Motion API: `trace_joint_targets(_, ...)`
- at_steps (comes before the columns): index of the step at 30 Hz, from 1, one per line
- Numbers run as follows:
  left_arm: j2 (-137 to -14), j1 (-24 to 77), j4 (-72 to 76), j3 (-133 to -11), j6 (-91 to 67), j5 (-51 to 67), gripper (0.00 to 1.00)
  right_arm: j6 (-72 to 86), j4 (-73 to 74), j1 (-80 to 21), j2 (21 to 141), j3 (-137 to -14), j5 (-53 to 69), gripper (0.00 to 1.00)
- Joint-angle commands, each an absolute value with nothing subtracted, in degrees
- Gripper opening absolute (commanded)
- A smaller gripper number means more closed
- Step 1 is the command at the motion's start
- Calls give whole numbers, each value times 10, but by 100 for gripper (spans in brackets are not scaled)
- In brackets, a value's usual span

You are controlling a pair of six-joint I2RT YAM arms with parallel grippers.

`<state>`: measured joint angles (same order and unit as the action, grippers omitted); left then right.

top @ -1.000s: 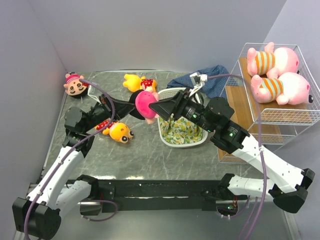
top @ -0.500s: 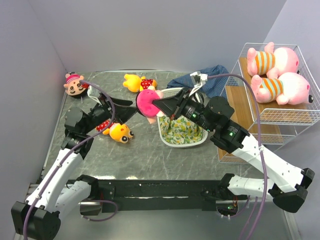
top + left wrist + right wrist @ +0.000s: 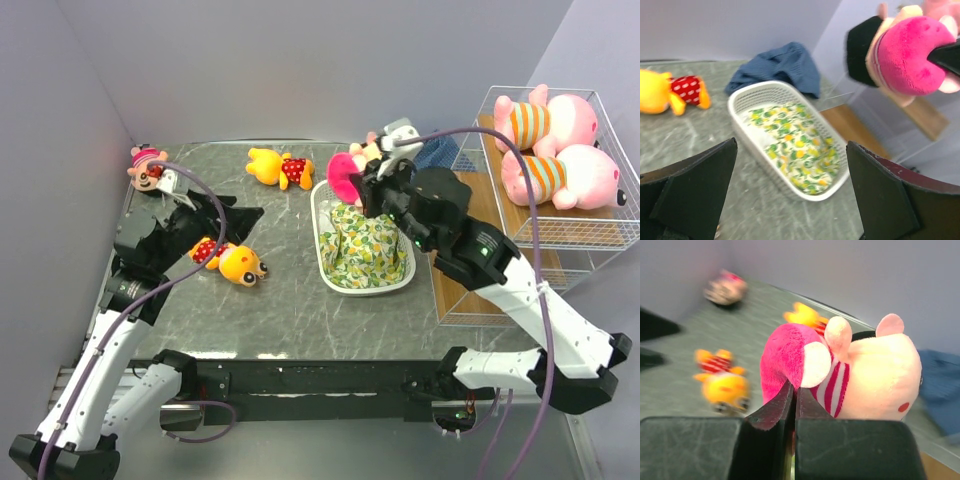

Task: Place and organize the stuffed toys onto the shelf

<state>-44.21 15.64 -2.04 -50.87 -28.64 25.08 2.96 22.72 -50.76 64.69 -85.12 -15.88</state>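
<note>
My right gripper [image 3: 362,183] is shut on a pink-clad doll [image 3: 348,172], held in the air over the far end of the basket. In the right wrist view its fingertips [image 3: 795,396] pinch the doll's pink skirt [image 3: 785,360]. My left gripper [image 3: 232,208] stands open and empty over the left table; the left wrist view shows its jaws [image 3: 790,192] spread wide, with the doll [image 3: 910,55] up at the right. Two pink pigs [image 3: 555,148] lie on the shelf's [image 3: 478,205] top tier. Two yellow bears [image 3: 232,261] [image 3: 277,166] and another doll [image 3: 148,168] lie on the table.
A white slotted basket [image 3: 322,240] lined with lemon-print cloth [image 3: 364,248] sits between the arms, just left of the shelf. Blue fabric [image 3: 438,153] lies behind it. Grey walls close in the table at the left and back.
The left gripper opened, released the pink doll and drew back left. The right gripper shut on the doll and carried it right and back, over the basket.
</note>
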Motion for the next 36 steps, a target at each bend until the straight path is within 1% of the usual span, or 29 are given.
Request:
trace_joint_targets(1,-424,157,-67,-493,-224,194,96,-123,361,-511,697,-911,-324,0)
trace_joint_targets(5,-412,158,-61,-488,-226,192,96,-157,454,-507,754,-947,-478,0)
trace_joint_targets(11,-412,159,-60,-488,-232,205,96,-133,533,-460,790,-974,-519,0)
trace_joint_targets(14,-404,160,-55,-483,-234,205,96,-123,550,-430,797,-958,-535,3)
trace_joint_targets(17,-402,163,-53,-482,-233,205,96,-136,538,-413,795,-928,-601,4)
trace_joint_targets(20,-403,164,-56,-483,-233,209,96,-148,520,-399,783,-909,-619,5)
trace_joint_targets(24,-396,165,-54,-481,-233,202,96,-174,482,-381,765,-868,-614,12)
trace_joint_targets(29,-391,165,-53,-479,-232,201,96,-178,461,-350,769,-851,-634,17)
trace_joint_targets(31,-392,165,-53,-479,-232,202,96,-199,434,-345,761,-828,-652,20)
trace_joint_targets(33,-392,165,-52,-479,-232,203,96,-221,399,-336,754,-804,-658,27)
trace_joint_targets(36,-391,166,-54,-479,-232,201,96,-247,361,-321,740,-777,-661,32)
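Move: The striped toy with the magenta hat is already in the right gripper; its place is the middle shelf of the rack, about 28 cm to the right, 10 cm farther out and 18 cm lower. Around it, at about gripper height on the top shelf, the near pink pig sits some 47 cm right and 4 cm ahead; the white basket is 24 cm ahead, 3 cm right, 38 cm below. From the left gripper the shelf spot is roughly 56 cm right, 10 cm ahead, 11 cm lower. Swing the right gripper with the held toy about 22 cm to the right and 12 cm down, a little forward as well, dipping forward-down first and then sweeping right in over the middle shelf, below the top tier. Turn it clockwise and roll its left side down strongly on the way, then begin opening the fingers around the toy. Let the empty, open left gripper sink a couple of centimetres. ##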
